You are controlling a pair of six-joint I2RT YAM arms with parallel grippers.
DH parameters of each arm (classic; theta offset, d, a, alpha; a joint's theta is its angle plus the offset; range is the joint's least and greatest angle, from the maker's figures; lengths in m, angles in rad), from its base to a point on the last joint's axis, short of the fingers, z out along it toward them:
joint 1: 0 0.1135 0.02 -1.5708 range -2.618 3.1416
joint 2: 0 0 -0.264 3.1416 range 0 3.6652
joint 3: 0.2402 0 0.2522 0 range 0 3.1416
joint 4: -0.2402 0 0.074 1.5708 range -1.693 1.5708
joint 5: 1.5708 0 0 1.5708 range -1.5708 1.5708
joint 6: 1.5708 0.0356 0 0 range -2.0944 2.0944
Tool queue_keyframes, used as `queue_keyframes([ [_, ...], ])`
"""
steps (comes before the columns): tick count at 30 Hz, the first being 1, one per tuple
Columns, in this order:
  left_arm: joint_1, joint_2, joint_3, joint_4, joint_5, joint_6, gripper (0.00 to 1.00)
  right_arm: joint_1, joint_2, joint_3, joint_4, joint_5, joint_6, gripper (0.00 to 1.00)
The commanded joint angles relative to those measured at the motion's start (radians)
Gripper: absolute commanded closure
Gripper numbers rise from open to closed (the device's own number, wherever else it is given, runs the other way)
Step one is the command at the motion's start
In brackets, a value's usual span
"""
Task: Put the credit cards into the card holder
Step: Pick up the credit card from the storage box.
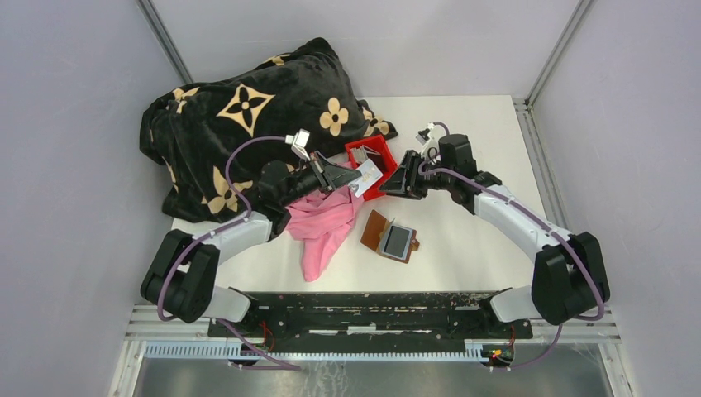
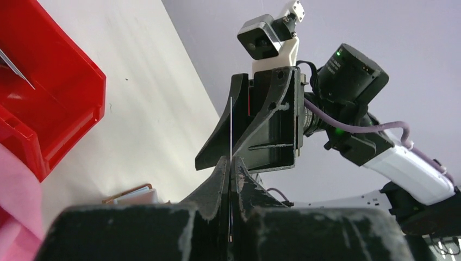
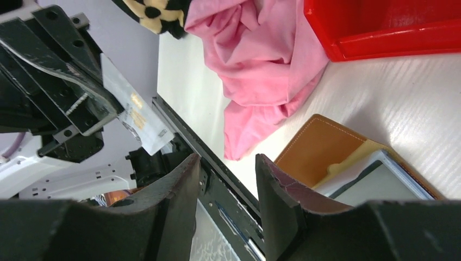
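My left gripper (image 1: 352, 179) (image 2: 231, 161) is shut on a pale credit card (image 1: 369, 174), held in the air beside the red bin. In the left wrist view that card (image 2: 231, 128) shows edge-on, rising from the closed fingers. Opposite it my right gripper (image 1: 390, 187) (image 3: 225, 163) stands open with nothing between its fingers, and its wrist view shows the held card (image 3: 133, 111) a short way off. The brown card holder (image 1: 377, 229) (image 3: 318, 155) lies open on the table with a grey card (image 1: 398, 240) (image 3: 380, 182) lying on it.
A red bin (image 1: 369, 147) (image 2: 51, 95) (image 3: 380, 38) stands behind the grippers, with a thin card (image 2: 16, 69) leaning inside. A pink cloth (image 1: 322, 227) (image 3: 261, 65) lies left of the holder. A black patterned blanket (image 1: 240, 124) fills the far left of the white table (image 1: 471, 132).
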Motion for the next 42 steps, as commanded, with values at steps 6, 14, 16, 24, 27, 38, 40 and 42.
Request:
queue_keyframes([
  [6,-0.069,-0.066,-0.014,0.017,-0.21,-0.064,0.97,-0.002,-0.094,-0.088,0.291,0.049,0.172,0.51],
  [14,-0.124,-0.1,-0.017,-0.026,-0.317,-0.08,0.97,0.0,-0.108,-0.15,0.452,0.069,0.264,0.51],
  [16,-0.139,-0.111,-0.02,-0.046,-0.344,-0.081,0.97,0.0,-0.111,-0.169,0.499,0.069,0.299,0.51],
  [24,-0.154,-0.171,-0.036,-0.125,-0.434,-0.088,0.97,0.0,-0.172,-0.231,0.567,0.082,0.352,0.52],
  [27,-0.157,-0.188,-0.042,-0.137,-0.462,-0.094,0.97,0.001,-0.209,-0.269,0.586,0.091,0.365,0.52],
  [38,-0.186,-0.148,-0.013,-0.13,-0.488,-0.122,0.97,0.002,-0.226,-0.316,0.676,0.09,0.389,0.53],
  [40,-0.189,-0.14,0.0,-0.129,-0.484,-0.125,0.97,0.002,-0.213,-0.313,0.695,0.093,0.397,0.53],
  [42,-0.191,-0.137,0.007,-0.14,-0.48,-0.125,0.97,0.001,-0.198,-0.311,0.721,0.091,0.408,0.53],
])
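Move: The right hand, open and empty, has the credit card about 5 cm to its left, 5 cm above it and a centimetre farther out; the left hand already holds that card, whose middle is some 2 cm to its right and 1 cm ahead. From the right hand the storage box lies about 7 cm ahead, 2 cm left and 15 cm below, and the card holder 9 cm back, 2 cm right and 18 cm below. The right hand climbs about 5.5 cm towards the height of the credit card, first easing out a little and then back again, while its fingers stay open and tip up by some 20 degrees to nearly level, swinging slightly clockwise. The left hand keeps its pinch on the card and offers it near the same spot, rising a little and sinking back as it turns counter-clockwise, without the right fingers taking hold of the card. ##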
